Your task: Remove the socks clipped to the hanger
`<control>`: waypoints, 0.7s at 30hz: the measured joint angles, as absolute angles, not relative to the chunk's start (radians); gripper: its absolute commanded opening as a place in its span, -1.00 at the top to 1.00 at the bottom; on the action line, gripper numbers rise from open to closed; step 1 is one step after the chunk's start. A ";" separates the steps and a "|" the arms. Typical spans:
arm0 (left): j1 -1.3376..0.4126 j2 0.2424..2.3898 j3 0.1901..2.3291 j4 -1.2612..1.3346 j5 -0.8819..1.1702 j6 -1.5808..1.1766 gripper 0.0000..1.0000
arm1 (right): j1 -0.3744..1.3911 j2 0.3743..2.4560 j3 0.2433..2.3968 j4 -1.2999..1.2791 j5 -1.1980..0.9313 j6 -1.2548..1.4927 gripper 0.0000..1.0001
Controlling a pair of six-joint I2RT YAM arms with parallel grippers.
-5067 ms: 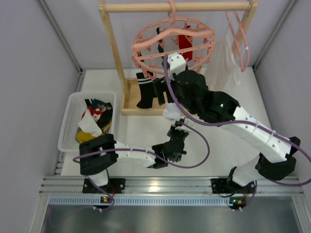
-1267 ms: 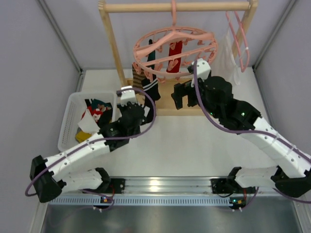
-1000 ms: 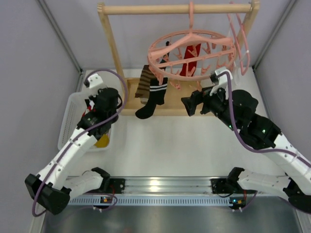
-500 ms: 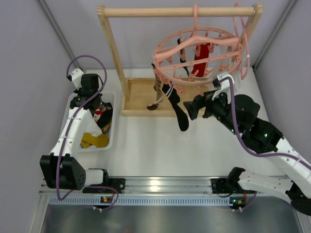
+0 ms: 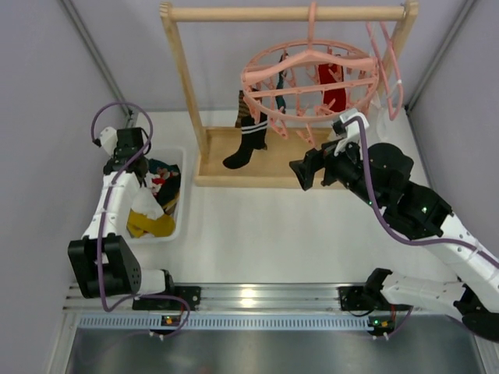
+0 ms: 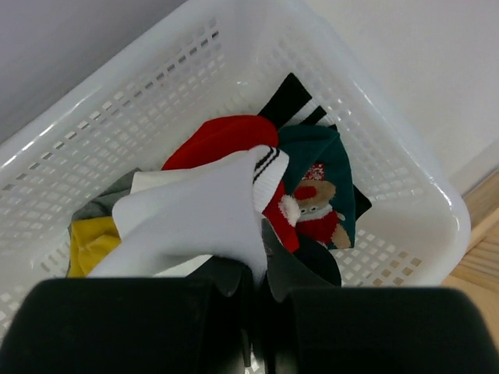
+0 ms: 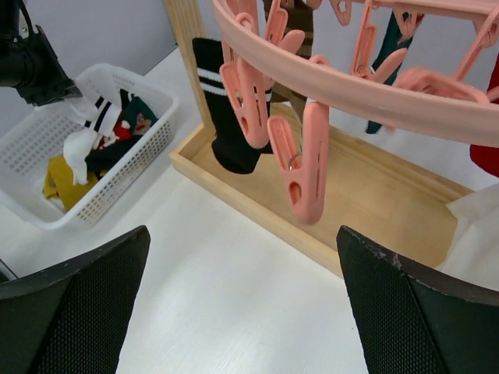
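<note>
The round pink hanger (image 5: 312, 74) hangs from the wooden rack's top bar. Clipped to it are a black sock with white cuff stripes (image 5: 246, 146), a brown striped sock (image 5: 242, 115), a dark teal sock (image 5: 281, 78) and a red sock (image 5: 334, 86). My left gripper (image 6: 253, 249) is shut on a white sock (image 6: 195, 218) and holds it low over the white basket (image 6: 437, 226). My right gripper (image 7: 249, 312) stands wide open with nothing in it, below the hanger's ring (image 7: 351, 86) and to the right of the black sock (image 7: 222, 117). An empty pink clip (image 7: 304, 164) dangles ahead of it.
The wooden rack (image 5: 183, 86) has a flat base tray (image 5: 265, 165) under the hanger. A plain pink triangular hanger (image 5: 387, 58) with a white garment (image 7: 475, 234) hangs at the rack's right end. The basket (image 5: 175, 152) at the left holds several loose socks.
My left arm has swung further left and back over the basket with the white sock. The round hanger and the black sock swung right, then back left. My right gripper stays open.
</note>
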State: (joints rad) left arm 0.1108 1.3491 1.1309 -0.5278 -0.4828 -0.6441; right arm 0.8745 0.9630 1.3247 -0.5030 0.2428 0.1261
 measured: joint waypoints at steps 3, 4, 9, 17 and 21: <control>0.115 1.376 1.124 -0.527 -0.462 -0.661 0.60 | 0.871 0.974 1.325 -0.504 0.238 0.104 -0.99; 0.115 1.385 1.123 -0.528 -0.457 -0.663 0.22 | 0.869 0.979 1.325 -0.503 0.231 0.099 -0.99; 0.118 1.413 1.101 -0.529 -0.441 -0.686 -0.96 | 0.863 1.001 1.324 -0.503 0.165 0.060 -0.99; 0.120 1.373 1.093 -0.532 -0.403 -0.682 -0.97 | 0.860 0.963 1.324 -0.502 0.039 -0.007 -0.99; 0.121 1.280 1.093 -0.532 -0.357 -0.652 -0.97 | 0.860 0.896 1.295 -0.474 -0.041 -0.037 -0.99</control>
State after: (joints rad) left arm 0.1211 1.2804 1.0935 -0.5320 -0.3573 -0.6518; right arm 0.8597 0.8963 1.2953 -0.4740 -0.0406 -0.0368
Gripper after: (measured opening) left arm 0.984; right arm 0.993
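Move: The left hand still holds the white sock over the far half of the basket, whose middle lies about 5 cm back, 2 cm to the right and 13 cm below. The teal sock lies about 1 cm ahead, 8 cm right; the yellow sock 14 cm back, 4 cm right, both 13 cm down. From the empty right hand the striped black sock hangs some 15 cm ahead, 15 cm left and 12 cm lower; the red sock 20 cm ahead, 5 cm right, 5 cm lower. Down about 4 cm into the basket goes the left hand, its fingers spreading wide on the way and letting go of the white sock; then it climbs back up as far, edging right. Meanwhile the open right hand dips slightly leftward, then draws back from the hanger some 4 cm, rising a little and turning about 15 degrees counter-clockwise. ##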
